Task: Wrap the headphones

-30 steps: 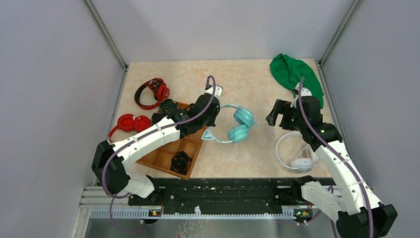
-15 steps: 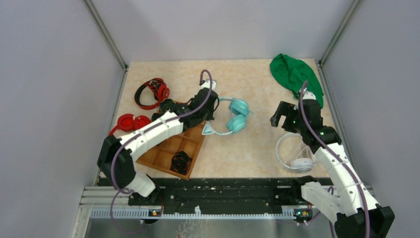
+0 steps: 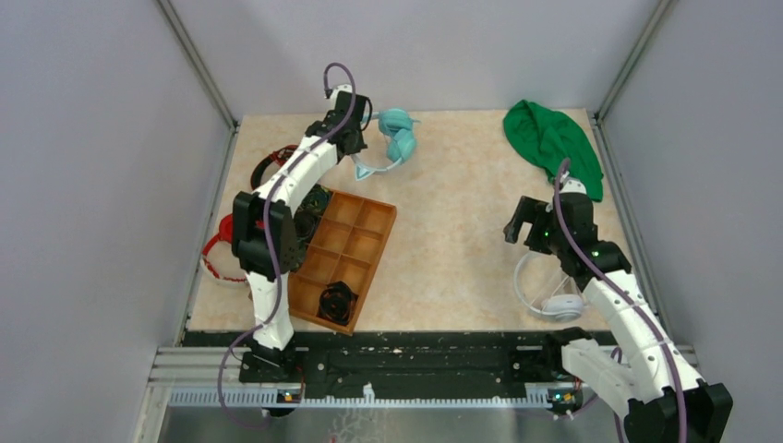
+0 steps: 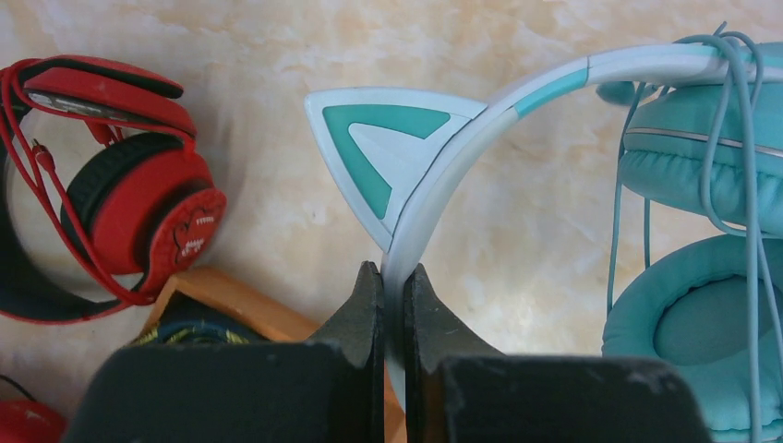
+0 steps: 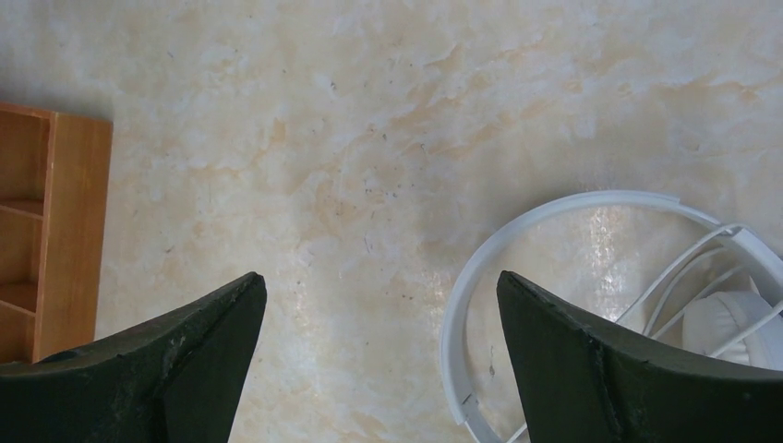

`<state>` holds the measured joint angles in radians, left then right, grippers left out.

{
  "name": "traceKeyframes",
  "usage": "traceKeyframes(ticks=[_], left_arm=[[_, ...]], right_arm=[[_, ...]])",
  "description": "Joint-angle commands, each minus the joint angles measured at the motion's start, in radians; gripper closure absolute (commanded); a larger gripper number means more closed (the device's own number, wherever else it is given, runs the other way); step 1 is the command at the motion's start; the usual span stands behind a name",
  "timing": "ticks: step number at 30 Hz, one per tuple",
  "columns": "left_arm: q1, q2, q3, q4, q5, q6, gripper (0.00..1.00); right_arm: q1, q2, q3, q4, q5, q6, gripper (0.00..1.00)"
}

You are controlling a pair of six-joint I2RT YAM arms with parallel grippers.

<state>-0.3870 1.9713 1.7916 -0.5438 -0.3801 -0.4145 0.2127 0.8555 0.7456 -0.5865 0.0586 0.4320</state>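
Note:
The teal headphones (image 3: 397,134) with a pale headband and pointed cat ears hang lifted near the table's back edge. My left gripper (image 3: 355,157) is shut on the headband just below one cat ear (image 4: 388,157), as the left wrist view (image 4: 394,277) shows. The teal ear cups (image 4: 702,277) hang to the right with the thin cable (image 4: 716,138) looped over them. My right gripper (image 3: 519,219) is open and empty above the table at the right (image 5: 380,314), beside the white headphones (image 3: 551,281).
Red headphones (image 3: 277,166) lie at the back left; another red pair (image 3: 222,249) lies left of the wooden compartment tray (image 3: 346,249), which holds black coiled items (image 3: 337,300). A green cloth (image 3: 549,138) lies at the back right. The white headband (image 5: 517,277) lies under my right gripper.
My left arm has swung back towards the table's back edge, carrying the teal headphones off the table's middle. The right gripper has barely shifted.

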Motion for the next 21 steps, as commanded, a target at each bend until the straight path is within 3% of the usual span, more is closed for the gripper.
traceKeyframes(ticks=[1, 13, 21], left_arm=[[0.056, 0.116, 0.165, -0.003, -0.002, -0.074, 1.00], [0.197, 0.476, 0.519, 0.040, -0.004, -0.154, 1.00], [0.234, 0.540, 0.506, 0.086, -0.015, -0.215, 1.00]], right_arm=[[-0.007, -0.026, 0.006, 0.021, 0.018, -0.012, 0.05], [-0.007, -0.070, -0.013, -0.053, -0.023, 0.006, 0.05], [-0.007, -0.012, -0.028, -0.042, -0.052, -0.008, 0.06]])
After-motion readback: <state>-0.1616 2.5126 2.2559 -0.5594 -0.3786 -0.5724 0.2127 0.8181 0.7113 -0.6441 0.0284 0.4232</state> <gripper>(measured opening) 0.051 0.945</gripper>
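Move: My left hand already holds the cat-ear headphones by the headband. I'm taking them to the bare patch at the far left of the table, about 13 cm ahead, 11 cm left and some 16 cm below that hand. The red-black headphones lie roughly 4 cm ahead and 18 cm left of it, the wooden tray's middle about 27 cm back and 6 cm left, both some 17 cm lower. From my right hand the patch is about 37 cm ahead and 52 cm left. I keep my left fingers shut on the headband and carry the cat-ear headphones down, forward and left together, about 12 cm lower and 12 cm farther out, towards the bare patch just beyond the red-black headphones. On the way I turn my wrist about 20 degrees counter-clockwise and slow near the end, fingers still closed. ##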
